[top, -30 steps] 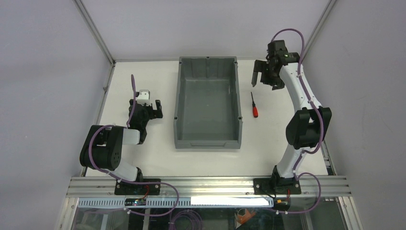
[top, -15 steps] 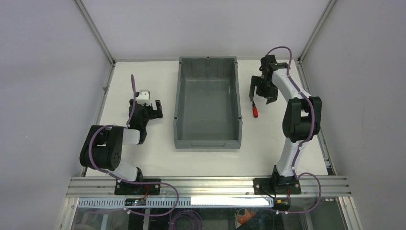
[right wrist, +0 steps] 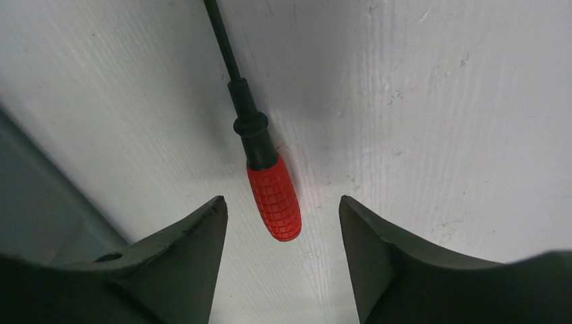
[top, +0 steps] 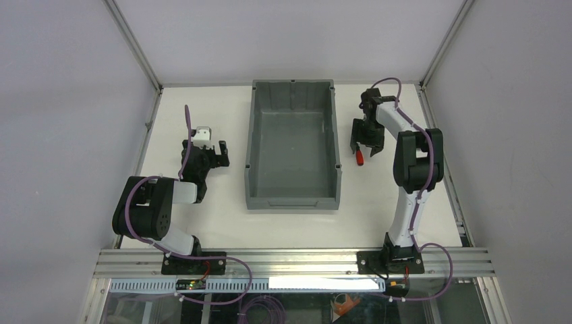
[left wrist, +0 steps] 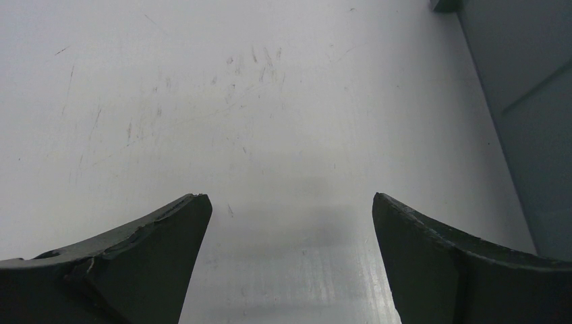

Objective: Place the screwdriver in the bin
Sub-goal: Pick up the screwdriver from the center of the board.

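Observation:
The screwdriver (right wrist: 272,197), red handle and thin black shaft, lies flat on the white table just right of the bin (top: 253,128), a big dark grey box with nothing inside. My right gripper (right wrist: 283,200) is down over the screwdriver (top: 361,158), open, one finger on each side of the red handle's end with a gap on both sides. From above, the right gripper (top: 366,144) covers the shaft. My left gripper (left wrist: 289,197) is open over bare table, left of the bin (left wrist: 533,128); seen from above the left gripper (top: 209,152) is low near the table.
The bin's right wall (right wrist: 34,196) shows as a grey edge just left of my right fingers. An aluminium frame rail (top: 297,260) runs along the near edge, and white enclosure walls rise at the back and sides.
My right arm has swung toward me and lowered onto the screwdriver, and its jaws are still open around the handle. The left arm has not moved.

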### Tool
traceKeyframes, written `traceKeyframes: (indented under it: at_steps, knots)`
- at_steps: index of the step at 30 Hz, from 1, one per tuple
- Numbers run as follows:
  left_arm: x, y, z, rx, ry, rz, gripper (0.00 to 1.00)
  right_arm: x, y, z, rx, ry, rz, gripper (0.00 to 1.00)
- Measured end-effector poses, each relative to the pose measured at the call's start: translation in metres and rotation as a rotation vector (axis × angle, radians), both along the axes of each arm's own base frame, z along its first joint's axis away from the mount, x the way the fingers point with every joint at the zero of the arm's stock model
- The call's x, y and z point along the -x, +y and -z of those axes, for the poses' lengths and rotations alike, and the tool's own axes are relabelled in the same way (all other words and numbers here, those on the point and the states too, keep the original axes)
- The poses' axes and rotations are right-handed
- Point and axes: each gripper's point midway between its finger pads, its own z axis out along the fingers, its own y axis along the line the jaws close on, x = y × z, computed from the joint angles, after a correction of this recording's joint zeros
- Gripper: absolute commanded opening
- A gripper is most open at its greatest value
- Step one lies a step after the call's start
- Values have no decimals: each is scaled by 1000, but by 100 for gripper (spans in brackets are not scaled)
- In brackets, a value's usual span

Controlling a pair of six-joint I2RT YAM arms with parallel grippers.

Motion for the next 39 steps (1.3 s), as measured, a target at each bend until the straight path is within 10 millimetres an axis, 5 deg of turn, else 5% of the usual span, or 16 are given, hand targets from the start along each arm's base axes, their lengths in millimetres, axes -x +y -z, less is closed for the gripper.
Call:
traceKeyframes:
  at_steps: [13, 22, 39]
  knots:
    - [0, 0, 0, 0, 0, 0, 99, 0, 5, 22, 21, 35, -12, 44]
    - [0, 0, 0, 0, 0, 0, 99, 1, 7, 26, 23, 43, -11, 15]
    - [0, 0, 0, 0, 0, 0, 99, 3, -6, 15, 96, 37, -7, 2]
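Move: Almost beneath the open right gripper lies the screwdriver's red handle, about 3 cm down, level fore and aft with the hand and some 1 cm to its left; the shaft points forward. The bin stands beside it, its middle roughly 23 cm to the right hand's left and 1 cm ahead. From the left hand, the handle lies some 54 cm to the right, about 3 cm back and about 4 cm lower. Sinking about 2.5 cm onto the screwdriver while edging slightly left, the right hand keeps its fingers pointing down and closes them from roughly two-thirds open, pinching the red handle between the pads. Keeping that grip, it then eases about 1 cm to the right and starts a small rise of under 1 cm, its left side dipping some 5 degrees. ##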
